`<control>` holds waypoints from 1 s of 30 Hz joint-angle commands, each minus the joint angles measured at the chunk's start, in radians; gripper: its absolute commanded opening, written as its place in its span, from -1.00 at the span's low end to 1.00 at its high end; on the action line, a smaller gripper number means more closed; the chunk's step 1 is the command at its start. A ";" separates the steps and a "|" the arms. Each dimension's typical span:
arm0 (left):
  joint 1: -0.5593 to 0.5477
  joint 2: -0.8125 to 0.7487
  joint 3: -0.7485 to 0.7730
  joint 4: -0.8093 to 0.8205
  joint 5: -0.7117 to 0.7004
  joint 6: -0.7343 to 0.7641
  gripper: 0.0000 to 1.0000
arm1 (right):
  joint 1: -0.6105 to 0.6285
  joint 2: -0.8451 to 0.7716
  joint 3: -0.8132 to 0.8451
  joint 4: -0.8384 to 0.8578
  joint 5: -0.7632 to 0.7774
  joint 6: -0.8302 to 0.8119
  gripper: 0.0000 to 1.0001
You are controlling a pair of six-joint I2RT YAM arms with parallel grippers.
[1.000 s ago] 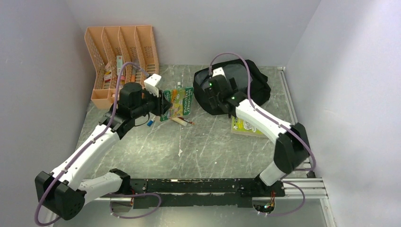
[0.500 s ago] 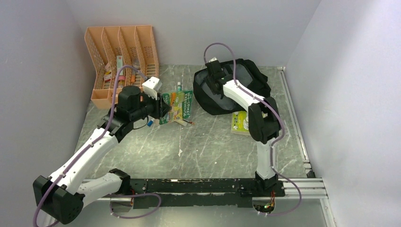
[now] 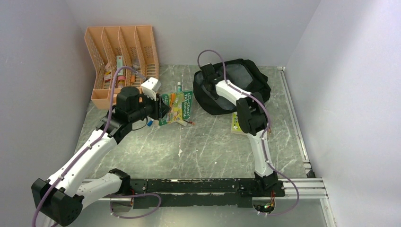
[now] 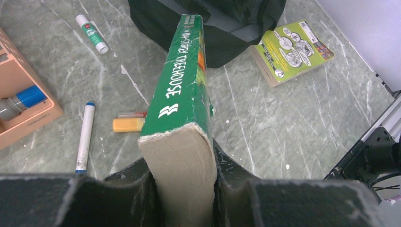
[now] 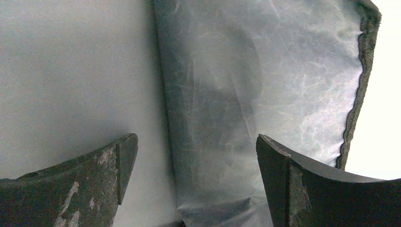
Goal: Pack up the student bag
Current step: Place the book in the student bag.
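The student bag (image 3: pixel 246 87), black with grey lining (image 5: pixel 265 85), lies at the back right with its mouth open. My right gripper (image 3: pixel 208 79) is inside that mouth. Its jaws (image 5: pixel 194 146) stand wide open, with only lining between them. My left gripper (image 3: pixel 162 108) is shut on a thick green book (image 3: pixel 177 105), held spine up above the table. In the left wrist view the book (image 4: pixel 182 80) points toward the bag (image 4: pixel 236 23), and the fingers (image 4: pixel 182 189) clamp its page end.
A yellow-green book (image 4: pixel 293 49) lies flat in front of the bag, partly under my right arm (image 3: pixel 248 118). An orange mesh organiser (image 3: pixel 120 54) stands at the back left. A glue stick (image 4: pixel 92 33), a white marker (image 4: pixel 84 137) and an orange highlighter (image 4: pixel 127 124) lie under the held book.
My right arm has folded upright and its gripper has moved back and down inside the bag's mouth, opening a little wider. The left gripper with the book has barely shifted.
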 commanded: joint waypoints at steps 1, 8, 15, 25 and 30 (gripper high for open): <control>0.009 -0.034 0.009 0.056 0.039 -0.022 -0.90 | -0.008 0.044 0.028 0.050 0.091 -0.083 1.00; 0.008 -0.045 -0.010 0.072 0.063 -0.057 -0.90 | -0.028 0.100 0.026 0.119 0.172 -0.142 0.98; 0.008 -0.051 -0.021 0.074 0.058 -0.066 -0.90 | -0.040 0.122 0.001 0.217 0.219 -0.194 0.70; 0.009 -0.033 -0.026 0.098 0.040 -0.101 -0.90 | -0.030 0.029 -0.050 0.241 0.128 -0.134 -0.27; 0.010 -0.023 -0.026 0.123 0.023 -0.136 -0.90 | -0.026 -0.063 -0.090 0.216 0.062 -0.075 -0.70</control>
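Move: The student bag's grey inner wall, which the open right fingers go for, is about 4 cm to the right of them, 3 cm ahead and 1 cm below; the yellow-green book lies some 20 cm back and 8 cm right, 6 cm lower. From the left hand, which already holds the Treehouse book, the bag's middle is about 22 cm ahead, 30 cm right and 21 cm below; the glue stick is 20 cm ahead and 6 cm right, 24 cm below. The bag's grey inner wall gets pinched between the right fingertips: inside the bag, the right hand slides about 3 cm right and 2 cm forward while sinking a little and rolling its left side down some 10 degrees, then closes from wide open to about a quarter as it eases slightly back left. The left hand keeps its grip on the Treehouse book, easing about 1 cm back and down. ##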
